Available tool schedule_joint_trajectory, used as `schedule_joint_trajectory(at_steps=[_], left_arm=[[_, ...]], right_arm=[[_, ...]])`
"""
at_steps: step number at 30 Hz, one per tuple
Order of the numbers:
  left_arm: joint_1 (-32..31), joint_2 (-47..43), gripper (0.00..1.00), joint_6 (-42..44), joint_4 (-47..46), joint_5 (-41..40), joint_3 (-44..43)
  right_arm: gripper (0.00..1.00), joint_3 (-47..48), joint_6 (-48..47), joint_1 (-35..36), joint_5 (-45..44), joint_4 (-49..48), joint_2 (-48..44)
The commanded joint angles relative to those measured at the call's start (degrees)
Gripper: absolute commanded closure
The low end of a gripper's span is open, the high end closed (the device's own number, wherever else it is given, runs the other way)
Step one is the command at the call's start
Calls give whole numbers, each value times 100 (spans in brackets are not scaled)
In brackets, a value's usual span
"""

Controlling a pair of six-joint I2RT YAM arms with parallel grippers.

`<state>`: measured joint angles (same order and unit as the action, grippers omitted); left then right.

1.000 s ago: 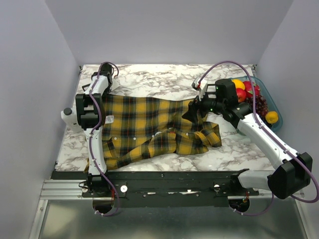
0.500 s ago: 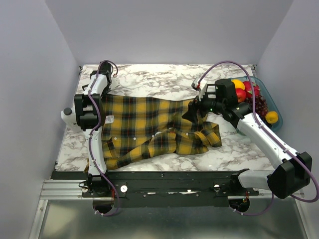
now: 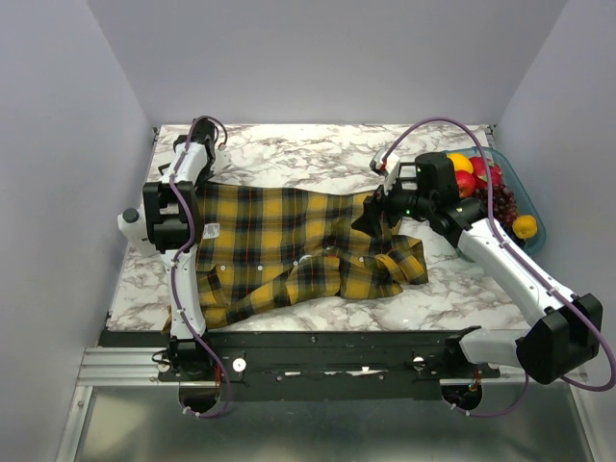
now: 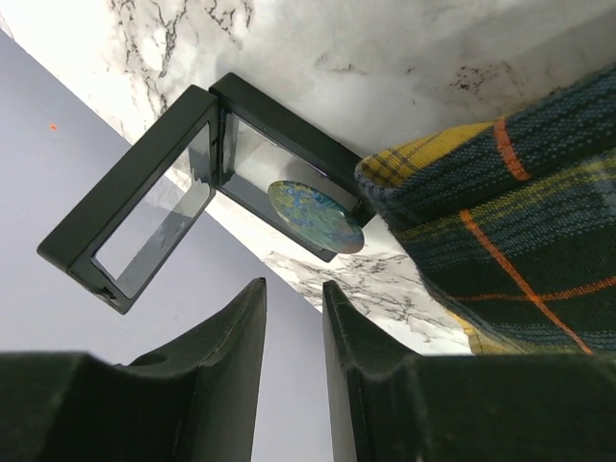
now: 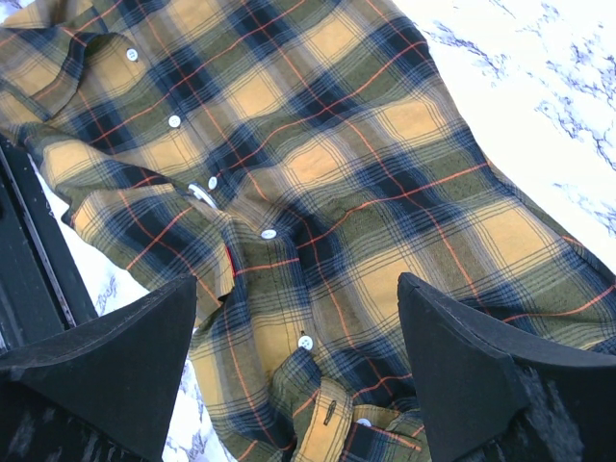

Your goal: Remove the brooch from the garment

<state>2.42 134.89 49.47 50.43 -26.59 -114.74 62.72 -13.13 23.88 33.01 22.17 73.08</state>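
Observation:
The brooch [image 4: 316,217], a round teal-green disc, lies in one half of an opened black square frame [image 4: 144,226] on the marble, just off the edge of the plaid shirt [image 4: 510,221]. My left gripper [image 4: 294,289] hovers a short way back from it, its fingers a narrow gap apart and holding nothing. From above, that gripper [image 3: 192,159] is at the shirt's [image 3: 289,245] far left corner, by the wall. My right gripper [image 5: 296,279] is wide open over the shirt's [image 5: 318,164] button placket, near a folded cuff. From above, it [image 3: 371,214] is over the shirt's right end.
A teal bowl [image 3: 539,236] of fruit stands at the table's right edge behind the right arm. The left wall [image 4: 58,164] runs close beside the black frame. Small white buttons [image 5: 269,233] dot the shirt front.
The left arm's wrist has edged slightly to the left near the far corner. The right arm and the shirt have not moved.

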Motion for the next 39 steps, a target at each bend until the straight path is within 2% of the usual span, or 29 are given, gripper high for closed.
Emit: schedule_joint_trajectory(at_steps=[1, 5, 7, 11, 13, 16, 17, 20, 23, 27, 31, 36, 37, 39], left_arm=[[-13, -253, 62, -95, 571, 188, -329], [-118, -559, 62, -306, 1204, 1066, -444], [-197, -735, 61, -587, 1529, 1751, -383], [-224, -1559, 58, -1246, 1697, 2981, 21], [-408, -1886, 57, -1457, 1776, 3989, 380], [-496, -2554, 57, -1625, 1794, 5028, 1048], [-575, -2843, 57, -1608, 1838, 5798, 1241], [-716, -3344, 57, -1729, 1716, 6996, 2094], [-997, -3661, 57, -2160, 1156, 7605, 2981], [-1164, -3961, 57, -3317, 91, 7459, 3879], [-1147, -4172, 57, -3715, -340, 6949, 4283], [-1059, -4287, 58, -3778, -227, 6369, 4381], [-1024, -4287, 58, -3796, -192, 6333, 4372], [-919, -4322, 58, -3849, -166, 6333, 4390]], right_arm=[[8, -32, -58, -59, -58, -38, -92], [8, -14, -129, -68, -93, 6, -101], [8, 3, -234, -68, -128, 50, -110], [8, 30, -568, -68, -199, 199, -127], [9, 21, -891, -68, -155, 322, -110], [17, 21, -1375, -68, 20, 567, -5], [21, 39, -1481, -68, 169, 638, 39], [28, 135, -1737, -59, 616, 788, 241], [32, 258, -1737, 63, 864, 736, 522], [41, 478, -1763, 389, 900, 560, 944], [52, 855, -2044, 846, 654, 464, 1541], [59, 1296, -2263, 1303, -74, 270, 2543], [60, 1252, -2778, 1382, -180, 357, 2614], [58, 911, -3194, 1637, -513, 367, 2703]])
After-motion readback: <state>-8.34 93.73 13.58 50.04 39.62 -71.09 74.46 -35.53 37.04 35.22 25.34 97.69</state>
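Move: The brooch still on the garment lies about 39 cm to the right of my left hand, 23 cm back and some 3 cm lower. The black tray holding the other brooch sits just ahead of that hand, about 3 cm out, 2 cm left and 4 cm below. From my right hand the brooch is some 17 cm left, 3 cm back and 20 cm below, with the bunched sleeve about 10 cm to its right and 5 cm back. I bring both hands in over the brooch still pinned to the garment. My left hand leaves the tray and arcs some 28 cm right and 20 cm back, up over the cloth and then partly down, rolling about 70 degrees until its slightly open fingers slant down to the right. My right hand follows, going left and down about 10 cm each, turning counter-clockwise and half closing its wide-open fingers; neither touches the brooch yet. ##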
